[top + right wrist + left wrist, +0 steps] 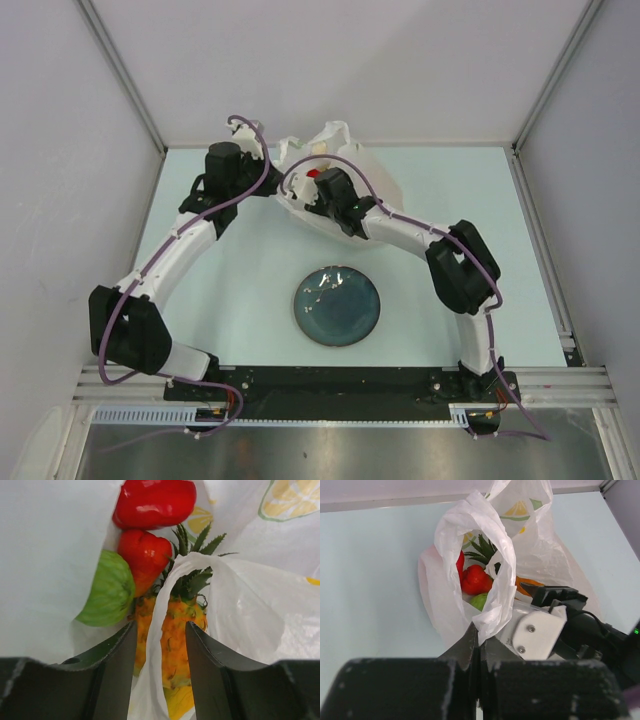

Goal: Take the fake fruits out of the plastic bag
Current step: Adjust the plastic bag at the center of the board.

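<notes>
The plastic bag (345, 165) lies at the back middle of the table, its mouth facing up. My left gripper (480, 632) is shut on the bag's near rim (492, 615) and holds it up. Inside the bag I see the fake fruits: two red ones (155, 502) (142, 555), a green round one (107, 592) and the orange pineapple (175, 625) with its green crown. My right gripper (160, 640) is open inside the bag's mouth, with its fingers on either side of the pineapple's body. A strip of bag lies between them. In the top view the right gripper (322, 188) is at the bag's mouth.
A dark blue-grey round plate (336, 305) sits on the pale table in front of the bag, between the two arms. Grey walls close off the left, right and back. My right wrist (540, 630) shows close beside the left fingers.
</notes>
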`<state>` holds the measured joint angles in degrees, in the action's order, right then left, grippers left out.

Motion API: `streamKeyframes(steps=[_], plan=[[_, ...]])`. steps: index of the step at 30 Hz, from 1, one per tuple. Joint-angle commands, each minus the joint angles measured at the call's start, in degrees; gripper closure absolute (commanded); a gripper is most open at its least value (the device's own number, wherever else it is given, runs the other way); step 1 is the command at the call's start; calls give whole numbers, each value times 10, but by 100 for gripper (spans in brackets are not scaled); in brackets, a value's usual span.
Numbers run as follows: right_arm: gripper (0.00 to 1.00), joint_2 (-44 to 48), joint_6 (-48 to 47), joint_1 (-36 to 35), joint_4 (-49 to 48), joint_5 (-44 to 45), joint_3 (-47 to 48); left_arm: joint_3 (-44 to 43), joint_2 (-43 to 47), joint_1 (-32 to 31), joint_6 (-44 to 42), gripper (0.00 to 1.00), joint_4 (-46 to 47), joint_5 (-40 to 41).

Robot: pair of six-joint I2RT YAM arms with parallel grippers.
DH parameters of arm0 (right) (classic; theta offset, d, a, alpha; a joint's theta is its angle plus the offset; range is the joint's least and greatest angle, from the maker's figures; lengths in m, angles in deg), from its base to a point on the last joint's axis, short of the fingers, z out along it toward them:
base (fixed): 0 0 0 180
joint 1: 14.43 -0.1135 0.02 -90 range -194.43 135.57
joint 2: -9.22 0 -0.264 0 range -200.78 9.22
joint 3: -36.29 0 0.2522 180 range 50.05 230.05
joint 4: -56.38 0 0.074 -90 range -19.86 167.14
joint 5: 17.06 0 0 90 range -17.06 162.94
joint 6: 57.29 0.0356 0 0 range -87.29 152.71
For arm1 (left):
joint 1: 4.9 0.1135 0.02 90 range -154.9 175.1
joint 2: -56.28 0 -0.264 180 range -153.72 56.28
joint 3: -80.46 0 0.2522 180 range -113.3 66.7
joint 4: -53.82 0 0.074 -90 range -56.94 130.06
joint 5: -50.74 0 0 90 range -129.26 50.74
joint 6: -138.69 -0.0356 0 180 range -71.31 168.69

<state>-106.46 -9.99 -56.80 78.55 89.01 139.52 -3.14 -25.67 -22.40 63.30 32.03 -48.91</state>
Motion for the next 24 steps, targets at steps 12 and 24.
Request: streamKeyframes(steps=[12, 24], plan=[[96, -38, -112, 21, -87, 30, 38, -1, 26, 3, -6, 100, 15, 1], [100, -157, 30, 118, -3, -68, 508, -255, -131, 33, -42, 100, 5, -4]])
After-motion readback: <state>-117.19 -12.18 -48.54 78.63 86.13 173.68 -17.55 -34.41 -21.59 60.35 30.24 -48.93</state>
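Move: The fold of plastic bag rim I want is just off my open right fingers, some 3 cm ahead, 1 cm right and 2 cm lower. Behind it inside the bag sit the pineapple, about 6 cm ahead, 2 cm left and 9 cm down, and at much the same depth the small red pepper 9 cm ahead, 5 cm left, and the green fruit 7 cm ahead, 7 cm left. From my left hand that fold lies roughly 6 cm ahead, 10 cm right, 13 cm below. I ease my open right hand about 3 cm forward and a little down onto the near fold of the bag and pinch it shut. Then I sweep it up fast, some 18 cm, and further forward, tipping the fingers up by about 20 degrees. My left hand keeps its pinch on its handle, and only late carries it forward and up as well. ##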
